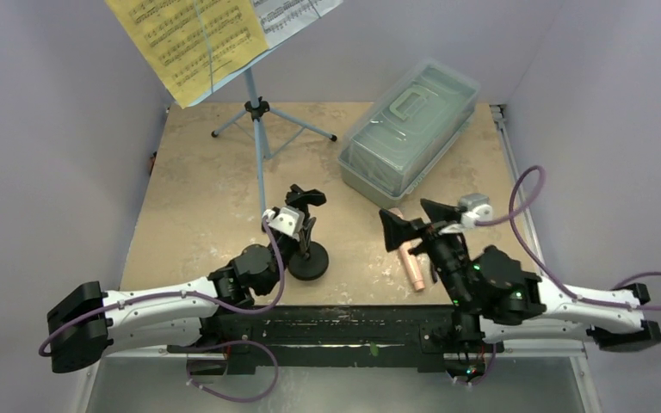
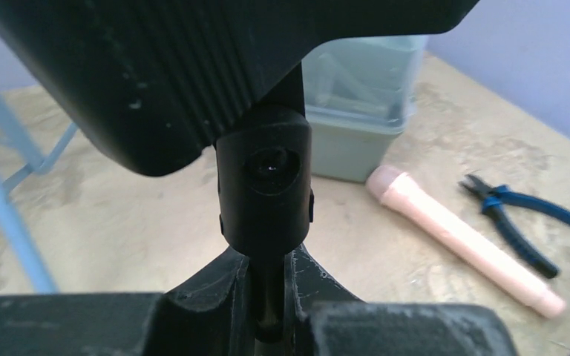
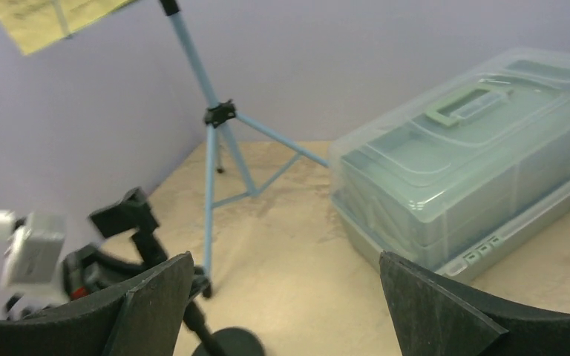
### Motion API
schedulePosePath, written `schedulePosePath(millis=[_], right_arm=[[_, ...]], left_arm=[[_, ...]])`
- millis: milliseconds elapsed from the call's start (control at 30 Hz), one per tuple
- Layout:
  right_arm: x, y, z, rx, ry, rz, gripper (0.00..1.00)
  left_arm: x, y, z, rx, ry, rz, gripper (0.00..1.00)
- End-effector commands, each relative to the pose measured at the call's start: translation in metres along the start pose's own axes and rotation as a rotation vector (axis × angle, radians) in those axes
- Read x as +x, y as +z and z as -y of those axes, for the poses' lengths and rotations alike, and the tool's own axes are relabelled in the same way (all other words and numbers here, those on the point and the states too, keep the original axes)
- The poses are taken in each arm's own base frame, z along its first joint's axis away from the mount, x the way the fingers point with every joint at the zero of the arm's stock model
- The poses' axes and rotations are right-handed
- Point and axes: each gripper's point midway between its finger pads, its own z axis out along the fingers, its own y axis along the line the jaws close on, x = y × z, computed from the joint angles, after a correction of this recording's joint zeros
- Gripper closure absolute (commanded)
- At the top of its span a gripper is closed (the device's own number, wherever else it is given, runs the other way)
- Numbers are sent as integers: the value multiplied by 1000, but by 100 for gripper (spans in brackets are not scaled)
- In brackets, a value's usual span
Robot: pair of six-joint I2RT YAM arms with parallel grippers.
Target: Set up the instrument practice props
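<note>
The short black mic stand (image 1: 308, 260) stands upright on its round base near the table's front. My left gripper (image 1: 295, 231) is shut on its thin pole, just under the swivel joint (image 2: 266, 185); in the left wrist view the gripper (image 2: 268, 274) pinches the rod. The peach-pink microphone (image 1: 411, 262) lies flat on the table to the right, also in the left wrist view (image 2: 460, 237). My right gripper (image 1: 413, 222) hovers open above it, empty (image 3: 283, 259). The light blue tripod music stand (image 1: 258, 129) holds a yellow sheet (image 1: 194, 39) and a white sheet (image 1: 293, 13) at the back left.
A clear lidded plastic box (image 1: 409, 133) sits at the back right. Blue-handled pliers (image 2: 519, 219) lie beyond the microphone. Lilac walls close in the table on three sides. The tripod legs (image 3: 267, 141) spread across the back left.
</note>
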Motion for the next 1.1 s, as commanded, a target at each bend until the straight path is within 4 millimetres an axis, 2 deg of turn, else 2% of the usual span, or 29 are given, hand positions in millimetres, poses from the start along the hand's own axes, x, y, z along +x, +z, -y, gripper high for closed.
schedulePosePath(millis=[0, 100, 200, 267, 367, 433, 467, 533, 600, 667, 800, 933, 1067], right_arm=[[52, 41, -22, 4, -108, -197, 1], [89, 71, -11, 77, -170, -307, 1], [119, 90, 17, 143, -123, -397, 1], [135, 94, 38, 176, -61, -441, 1], [160, 89, 71, 250, -2, -512, 1], [175, 84, 90, 309, 7, -550, 1], [182, 80, 101, 347, 9, -580, 1], [196, 75, 121, 415, 9, -635, 4], [207, 73, 133, 458, -7, -676, 4], [216, 74, 142, 490, -42, -715, 2], [240, 77, 158, 549, -129, -815, 1], [262, 81, 169, 575, -182, -883, 1], [273, 86, 173, 580, -210, -915, 5]], left_arm=[[7, -6, -31, -171, -73, 35, 100], [20, -2, -31, -193, -91, 22, 100], [30, -2, -34, -211, -109, 22, 100], [30, -4, -35, -214, -141, 37, 100], [30, -8, -32, -184, -175, 49, 98], [30, -9, -30, -168, -187, 44, 92], [31, -11, -30, -162, -192, 33, 84], [30, -14, -26, -137, -223, 25, 63], [27, -17, -23, -114, -258, 22, 37], [23, -20, -19, -87, -285, 21, 22], [8, -26, -9, -16, -335, 23, 15], [1, -38, -2, 48, -360, -13, 14], [-12, -56, 2, 117, -394, -32, 14]])
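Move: The left hand grips the microphone stand by its upper pole; the table spot for its base is about 21 cm below, 1 cm ahead and 2 cm left. From that hand the microphone lies some 26 cm right and 5 cm ahead, and the music stand's near foot 13 cm ahead, 15 cm left. From the right hand the microphone is about 7 cm ahead, 5 cm right and 35 cm below, the pliers 12 cm right of it, the clear box's middle roughly 38 cm beyond it and 5 cm farther right. Down some 4 cm and a little left, the left hand lowers the held microphone stand onto the table, holds briefly, then opens wide, letting go of the pole, and backs away about 4 cm while rising and rolling. Meanwhile the open right hand swoops down about 30 cm and forward, swinging left then back right, tipping its fingers steeply down to come over the microphone just behind its head, not closing. ##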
